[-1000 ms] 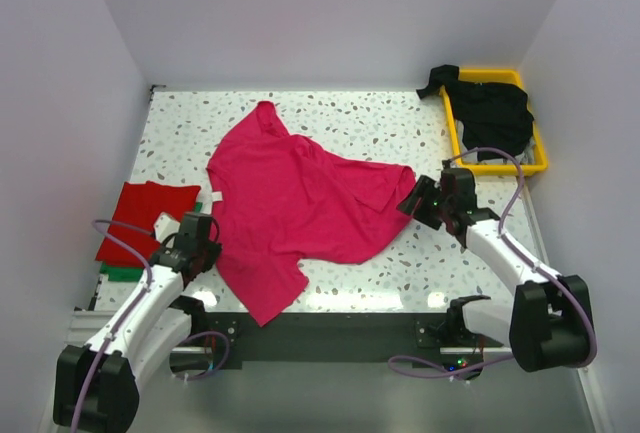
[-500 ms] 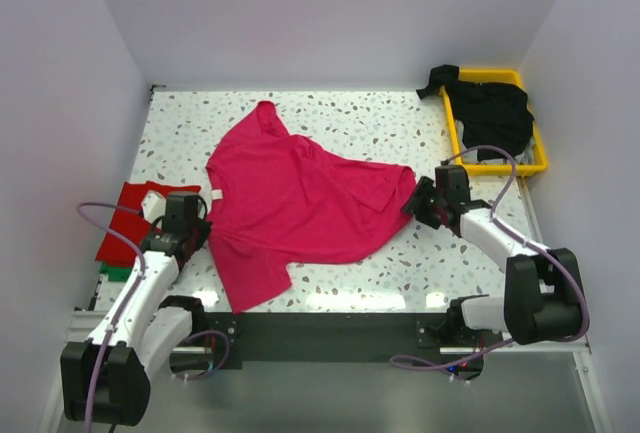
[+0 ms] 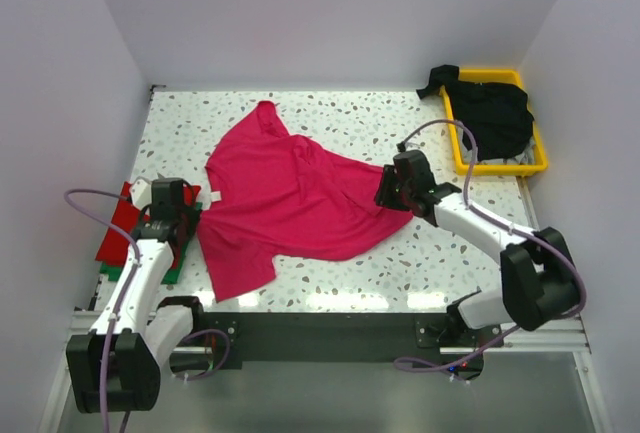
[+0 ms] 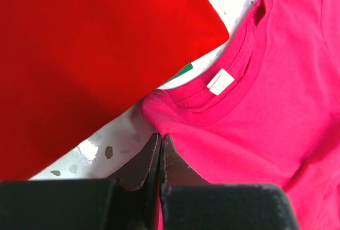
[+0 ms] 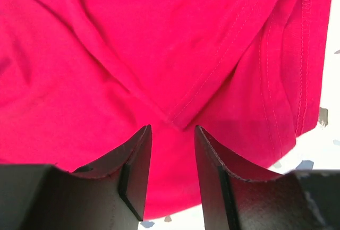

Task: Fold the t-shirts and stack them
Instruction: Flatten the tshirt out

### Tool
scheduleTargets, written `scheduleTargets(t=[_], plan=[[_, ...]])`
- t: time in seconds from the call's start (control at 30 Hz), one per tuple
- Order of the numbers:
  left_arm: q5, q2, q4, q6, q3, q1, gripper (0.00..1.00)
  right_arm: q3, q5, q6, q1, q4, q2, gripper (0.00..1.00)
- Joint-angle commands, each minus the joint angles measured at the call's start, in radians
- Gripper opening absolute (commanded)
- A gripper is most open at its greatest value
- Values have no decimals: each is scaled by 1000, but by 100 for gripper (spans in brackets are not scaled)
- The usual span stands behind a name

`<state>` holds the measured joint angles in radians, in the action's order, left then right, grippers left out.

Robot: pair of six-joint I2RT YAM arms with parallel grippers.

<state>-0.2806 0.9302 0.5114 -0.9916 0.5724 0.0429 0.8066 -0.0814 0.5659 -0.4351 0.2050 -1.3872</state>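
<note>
A magenta-pink t-shirt lies spread and wrinkled across the middle of the table. My left gripper is shut on its edge beside the collar, and the fingertips pinch the cloth. A folded red t-shirt lies at the left, on a green one that shows only as a strip. My right gripper hovers low over the pink shirt's folded bottom hem. Its jaws stand apart with the cloth under the gap.
A yellow tray at the back right holds black t-shirts, one hanging over its far left corner. White walls close in the speckled table on three sides. The arm bases stand at the near edge.
My left gripper has shut on the pink shirt's collar edge and dragged that side left toward the red shirt. My right gripper has moved left over the hem, its jaws narrowing.
</note>
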Motion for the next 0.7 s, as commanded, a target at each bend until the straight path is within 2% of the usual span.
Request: scheduleTargets(t=[0.0,0.23,0.53,0.67], plan=[[20,2,-42,56,50,28,0,63,-78,-60,-27,7,-80,41],[72,21,-53,96,75,74,0,152,-130,-93,-100,40,-222,38],[135,44,-76,125,67,98,0,135,-208,-80,-160,68,-245,45],[156,55,-93,130,60,100,0,144,-213,-70,-163,68,-286,45]])
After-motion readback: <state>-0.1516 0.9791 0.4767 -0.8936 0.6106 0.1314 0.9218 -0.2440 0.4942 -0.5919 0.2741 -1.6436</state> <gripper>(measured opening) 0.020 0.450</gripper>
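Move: The right hand, half open, has the pointed tip of the shirt's folded-over part roughly 7 cm below it and about 3 cm to its left, neither ahead nor back. The shirt's free right edge is some 7 cm to the hand's right, 2 cm back. From the left hand, which already pinches the shirt beside the collar, that fold tip lies about 38 cm to the right, level fore and aft; the white collar label is 4 cm right and 3 cm ahead, the red stack's middle about 12 cm left and 3 cm back. The right hand sinks about 5.5 cm towards the tip of the fold while easing some 3 cm to the left, its left side dipping about 15 degrees and its fingers staying a little under half open, so that the fingertips arrive down at the cloth on either side of the fold tip without closing on it. Meanwhile the left hand keeps its shut grip on the raised pink shirt by the collar, beside the red stack, drifting only about a centimetre forward and turning slightly clockwise. ##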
